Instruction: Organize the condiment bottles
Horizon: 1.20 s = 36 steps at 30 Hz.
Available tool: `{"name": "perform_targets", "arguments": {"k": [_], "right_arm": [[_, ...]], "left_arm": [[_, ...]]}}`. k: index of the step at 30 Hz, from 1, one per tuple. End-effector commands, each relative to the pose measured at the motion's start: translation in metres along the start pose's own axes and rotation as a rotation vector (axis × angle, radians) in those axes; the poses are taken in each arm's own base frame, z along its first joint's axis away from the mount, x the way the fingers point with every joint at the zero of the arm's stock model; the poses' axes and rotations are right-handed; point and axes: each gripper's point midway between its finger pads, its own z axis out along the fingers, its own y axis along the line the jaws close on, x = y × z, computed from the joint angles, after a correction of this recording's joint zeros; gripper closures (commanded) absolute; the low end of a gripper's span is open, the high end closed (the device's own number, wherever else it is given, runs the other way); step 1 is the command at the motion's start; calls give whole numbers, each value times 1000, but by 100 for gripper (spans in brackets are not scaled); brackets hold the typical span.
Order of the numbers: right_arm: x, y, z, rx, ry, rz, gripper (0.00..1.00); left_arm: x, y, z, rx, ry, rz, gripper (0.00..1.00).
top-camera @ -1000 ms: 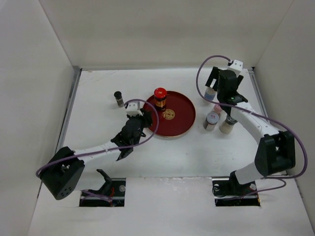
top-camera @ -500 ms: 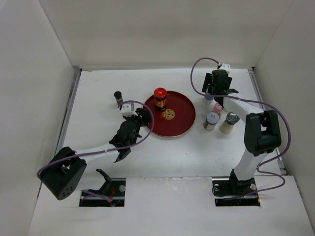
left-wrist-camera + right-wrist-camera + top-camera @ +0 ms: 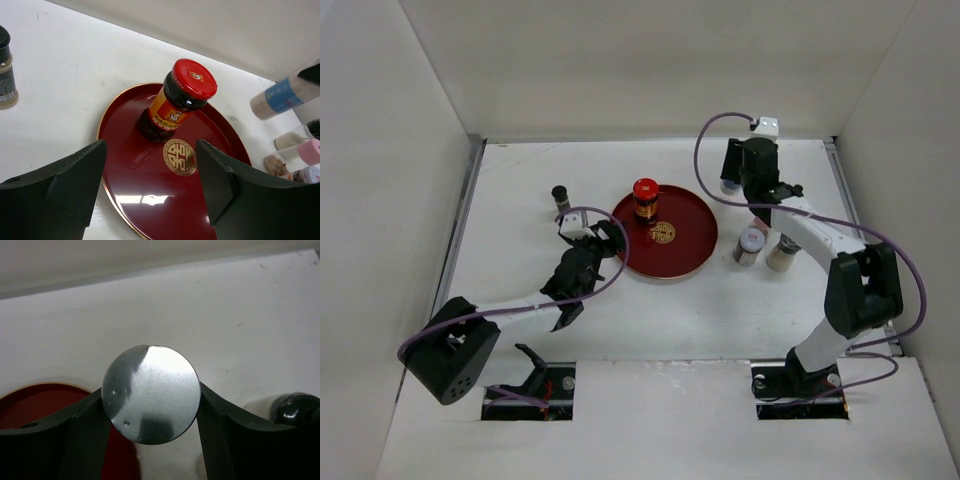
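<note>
A red-capped dark jar [image 3: 645, 200] [image 3: 176, 100] stands upright at the back left of the red round tray [image 3: 686, 247] [image 3: 150, 210]. My left gripper [image 3: 607, 234] [image 3: 150, 156] hovers open over the tray's near-left rim, a little short of the jar, with nothing between its fingers. My right gripper [image 3: 733, 180] [image 3: 150, 396] is shut on the silver cap of the blue-labelled bottle [image 3: 282, 95] [image 3: 150, 392], which hangs tilted just off the tray's far right edge. The thin black-capped bottle [image 3: 561, 200] [image 3: 5, 70] stands left of the tray.
Right of the tray, a grey-capped shaker [image 3: 750, 243] and a cream-bodied bottle [image 3: 783, 252] stand close together. The right arm partly covers a pink-capped one [image 3: 310, 150] behind them. White walls close in the table at the back and both sides.
My left gripper has gone from shut to open and drawn slightly back to the left. My right gripper has closed on the blue-labelled bottle and carried it left toward the tray.
</note>
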Motion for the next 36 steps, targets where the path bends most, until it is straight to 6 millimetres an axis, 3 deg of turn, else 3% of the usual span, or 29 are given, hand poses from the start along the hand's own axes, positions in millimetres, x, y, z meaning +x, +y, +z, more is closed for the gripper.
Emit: {"name": "perform_targets", "arguments": {"k": [1,6,15,25,30,36], "right_arm": [[-92,57,-47,-197,-270,106,47],[-72,117,-51,-317,-221,101,46],[-40,169,-27,-368,-159,62,46],[-1,180,-10,-348,-92,17,42],[6,181,-8,-345,-77,12,19],[-14,175,-22,-344,-103,34,3]], "left_arm": [[-16,-4,0,16,-63,-43,29],[-19,2,0,1,-77,-49,26],[-19,2,-1,2,-80,-52,26],[-17,1,0,7,-71,-50,26],[-16,1,0,7,-68,-49,26],[-15,0,1,8,-66,-48,26]]}}
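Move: The right hand already holds the blue-labelled bottle by its upper part, lifted about 6 cm. Its landing spot on the far part of the red plate lies some 16 cm to the left, level fore and aft, about 15 cm below; the red-lidded jar stands 7 cm left of that spot and 2 cm nearer. The pink-capped jar is about 7 cm back and 7 cm right of the hand. From the left hand the spot is roughly 16 cm ahead, 17 cm right. The right hand swings the held blue-labelled bottle about 17 cm left, from beyond the plate's right side to the free place beside the red-lidded jar, first arching up some 5 cm and then sinking about 10 cm from the top of that arc, while it turns nearly 20 degrees counter-clockwise. Once the bottle is down on the plate, the fingers spread wide on either side, let go of it, and the hand eases up a couple of centimetres, still around its top. ##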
